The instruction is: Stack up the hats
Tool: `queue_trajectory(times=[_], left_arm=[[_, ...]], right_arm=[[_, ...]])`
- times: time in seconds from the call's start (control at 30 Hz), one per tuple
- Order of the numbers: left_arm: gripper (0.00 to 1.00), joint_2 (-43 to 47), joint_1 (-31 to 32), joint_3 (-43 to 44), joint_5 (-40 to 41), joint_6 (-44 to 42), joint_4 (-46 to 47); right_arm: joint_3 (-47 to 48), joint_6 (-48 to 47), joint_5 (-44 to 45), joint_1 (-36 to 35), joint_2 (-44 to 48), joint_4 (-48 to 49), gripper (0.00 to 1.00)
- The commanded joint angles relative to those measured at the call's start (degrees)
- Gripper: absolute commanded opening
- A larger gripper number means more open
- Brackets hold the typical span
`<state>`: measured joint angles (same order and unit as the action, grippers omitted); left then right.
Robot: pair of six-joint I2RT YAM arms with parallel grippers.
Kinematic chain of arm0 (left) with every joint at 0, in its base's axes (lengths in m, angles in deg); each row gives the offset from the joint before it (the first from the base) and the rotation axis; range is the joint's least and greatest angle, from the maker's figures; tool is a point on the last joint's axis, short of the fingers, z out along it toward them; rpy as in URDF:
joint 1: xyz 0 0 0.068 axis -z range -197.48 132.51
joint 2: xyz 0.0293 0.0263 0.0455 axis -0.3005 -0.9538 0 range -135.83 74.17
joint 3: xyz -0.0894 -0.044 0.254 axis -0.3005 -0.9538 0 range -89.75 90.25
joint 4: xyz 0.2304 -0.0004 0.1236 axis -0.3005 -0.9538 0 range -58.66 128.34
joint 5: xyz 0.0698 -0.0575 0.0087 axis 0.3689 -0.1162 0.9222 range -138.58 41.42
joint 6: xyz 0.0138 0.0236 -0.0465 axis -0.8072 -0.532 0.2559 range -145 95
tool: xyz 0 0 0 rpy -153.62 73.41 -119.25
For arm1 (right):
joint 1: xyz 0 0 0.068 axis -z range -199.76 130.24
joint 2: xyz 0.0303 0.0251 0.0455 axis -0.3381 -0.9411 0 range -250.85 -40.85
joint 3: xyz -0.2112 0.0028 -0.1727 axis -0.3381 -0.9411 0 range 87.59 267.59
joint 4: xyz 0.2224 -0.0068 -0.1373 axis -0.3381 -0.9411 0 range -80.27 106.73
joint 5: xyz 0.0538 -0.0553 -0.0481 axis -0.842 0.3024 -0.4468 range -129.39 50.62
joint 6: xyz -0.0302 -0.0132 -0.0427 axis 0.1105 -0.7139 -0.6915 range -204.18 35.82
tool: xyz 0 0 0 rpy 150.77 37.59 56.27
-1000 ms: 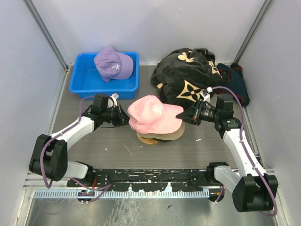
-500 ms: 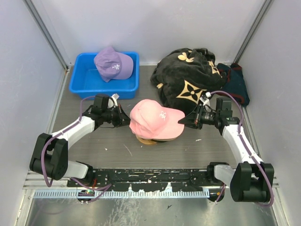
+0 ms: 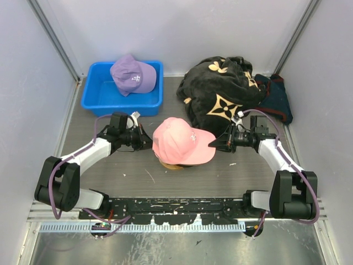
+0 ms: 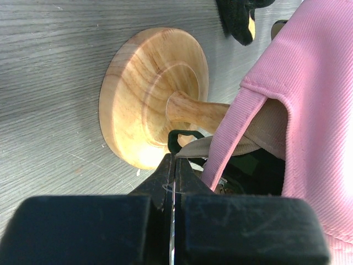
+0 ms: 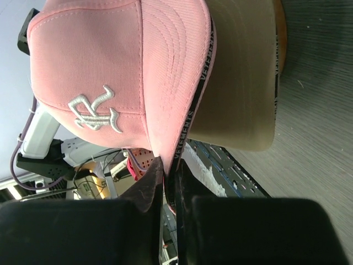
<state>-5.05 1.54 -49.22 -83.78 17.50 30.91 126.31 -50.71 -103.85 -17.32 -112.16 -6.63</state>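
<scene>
A pink cap [image 3: 179, 144] sits over the round-topped wooden stand [image 4: 149, 94], on top of a tan cap [image 5: 242, 83]. My right gripper [image 3: 215, 144] is shut on the pink cap's brim edge, seen close in the right wrist view [image 5: 168, 165]. My left gripper [image 3: 149, 142] is at the back of the pink cap [image 4: 314, 110], jaws shut [image 4: 175, 163] on the edge of the tan cap's strap. Its tips are against a dark green loop [image 4: 185, 134]. A lavender cap [image 3: 132, 74] rests on the blue bin [image 3: 96, 99].
A large black cloth with tan flower marks [image 3: 220, 94] is heaped at the back right, just behind the right gripper. A dark bundle [image 3: 278, 96] lies beside it by the right wall. Grey walls enclose the table on three sides.
The pink cap has come down over the stand and turned, now covering the tan brim. My right gripper moved lower with it and its forearm moved back and slightly inward. The left arm barely moved.
</scene>
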Motion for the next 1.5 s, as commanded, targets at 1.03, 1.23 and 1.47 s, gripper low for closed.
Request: queue_trajectory(times=[1.03, 1.23, 1.47], left_arm=[[0.0, -1.52, -0.02, -3.27, 2.31, -2.51, -1.64], [0.0, -1.55, -0.04, -3.27, 2.38, -2.51, -1.71], [0.0, -1.57, -0.04, -2.83, 2.43, -2.58, -2.41]], right_arm=[[1.08, -10.47, 29.19, -0.41, -2.47, -10.23, 0.33], [1.75, -10.54, 32.77, -0.42, -0.85, -12.35, 0.45], [3.3, -10.52, 33.87, -0.42, 0.29, -13.98, 0.46]])
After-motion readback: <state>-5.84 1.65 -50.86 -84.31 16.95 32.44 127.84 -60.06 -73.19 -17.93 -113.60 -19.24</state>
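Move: Straight to the right hand's left, about 12 cm off and nearly level, sits the middle of the pink hat, its brim tip already between this hand's fingers. The tan hat is just under it, 3 cm lower; the wooden stand's foot is 12 cm left, 2 cm ahead and 15 cm below. The dark blanket lies some 18 cm ahead, 2 cm right and 11 cm lower. From the left hand the pink hat is about 12 cm right, 1 cm ahead, 5 cm higher. Opening its fingers to nearly half, the right hand lets go of the pink brim as it sinks about 3 cm and all but pauses; then it spreads further and drops away faster down and to its right, ending some 8 cm lower and 5 cm out, fingers tipped about 30 degrees more steeply downward. The left hand stays put, still pinching at the hats' rear straps. ##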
